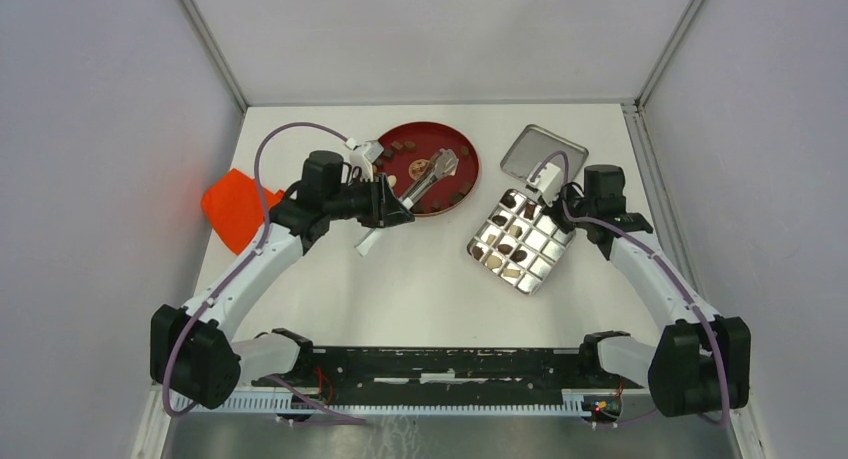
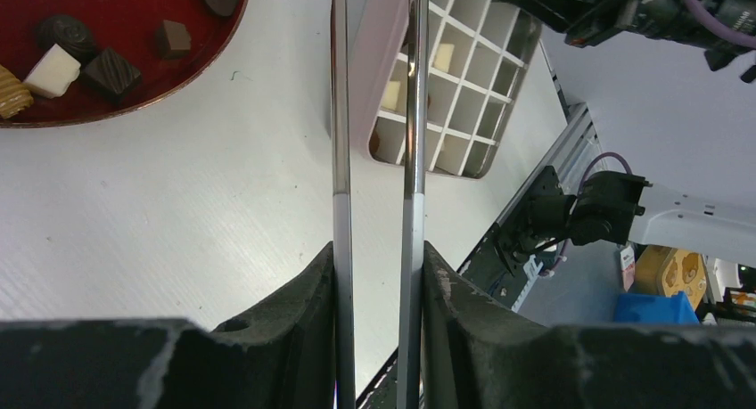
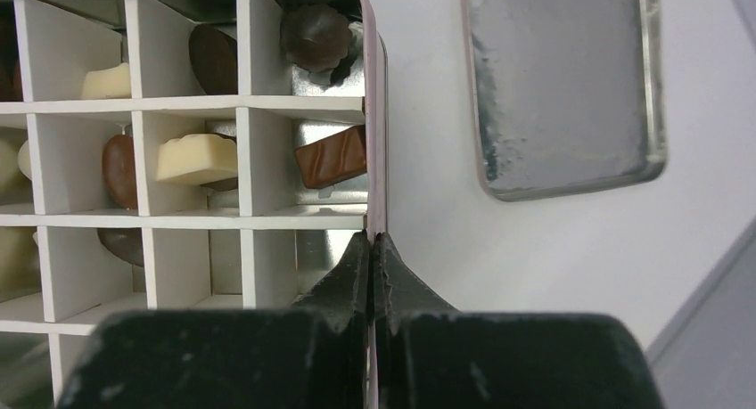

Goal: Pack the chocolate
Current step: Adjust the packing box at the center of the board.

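Observation:
Chocolate pieces [image 1: 405, 149] lie on the red plate [image 1: 465, 159]; in the left wrist view white [image 2: 52, 71] and dark [image 2: 110, 73] pieces show on it. My left gripper [image 1: 388, 205] [image 2: 379, 249] is shut on metal tweezers [image 1: 432, 176] [image 2: 341, 115], whose tips reach over the plate with nothing seen between them. The divided tin box [image 1: 545, 264] [image 2: 464, 70] holds several pieces, such as a white one [image 3: 198, 158] and a brown one [image 3: 332, 157]. My right gripper [image 1: 545, 191] [image 3: 374, 238] is shut on the box's side wall [image 3: 375, 115].
The tin's lid [image 1: 543, 153] [image 3: 566, 88] lies flat behind the box, close to the right arm. An orange object [image 1: 238, 207] lies at the table's left edge beside the left arm. Grey walls close in the table on both sides.

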`<action>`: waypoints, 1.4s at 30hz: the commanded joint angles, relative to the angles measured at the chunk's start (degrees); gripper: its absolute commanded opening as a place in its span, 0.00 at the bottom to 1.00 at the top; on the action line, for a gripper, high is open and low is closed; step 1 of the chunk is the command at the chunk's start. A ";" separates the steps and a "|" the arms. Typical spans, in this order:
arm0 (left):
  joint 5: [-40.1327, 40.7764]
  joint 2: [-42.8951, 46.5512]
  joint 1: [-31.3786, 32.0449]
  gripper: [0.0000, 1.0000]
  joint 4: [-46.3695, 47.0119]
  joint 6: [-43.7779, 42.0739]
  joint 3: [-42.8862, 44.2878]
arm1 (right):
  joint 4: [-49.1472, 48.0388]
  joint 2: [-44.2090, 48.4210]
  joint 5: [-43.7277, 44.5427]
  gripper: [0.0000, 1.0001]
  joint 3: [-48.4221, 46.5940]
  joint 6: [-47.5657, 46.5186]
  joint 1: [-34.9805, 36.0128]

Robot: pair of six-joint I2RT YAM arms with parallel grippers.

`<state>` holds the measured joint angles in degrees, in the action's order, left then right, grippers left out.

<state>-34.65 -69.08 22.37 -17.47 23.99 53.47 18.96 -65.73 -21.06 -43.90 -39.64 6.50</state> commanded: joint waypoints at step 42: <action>11.33 -11.35 27.20 0.02 10.92 5.61 -0.92 | -11.43 -5.98 -14.86 0.55 3.12 17.28 -12.91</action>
<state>-25.41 -78.96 48.38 -9.08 28.97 48.80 7.81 -72.31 -32.25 -41.21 -21.37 -5.98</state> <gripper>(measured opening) 0.393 0.553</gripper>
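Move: The packing box, its rim still pinched by the right fingers and that side raised, has its middle about 5 cm back, 6 cm left and 4 cm below the right hand. The grey tray lies some 12 cm ahead, straight in front, 10 cm lower. From the left hand, holding the tongs, the box is roughly 22 cm right, 5 cm back and 13 cm below; the red plate's middle is 10 cm ahead, 4 cm right, 16 cm below. The packing box's raised side is lowered by the right hand some 7 cm, drawn slightly left, its wrist turning about 25 degrees to level the box; the fingers then open wide, let go and withdraw right and up. Meanwhile the left hand keeps the tongs and swings right, back and down from the plate, bringing their tips over the compartments. ##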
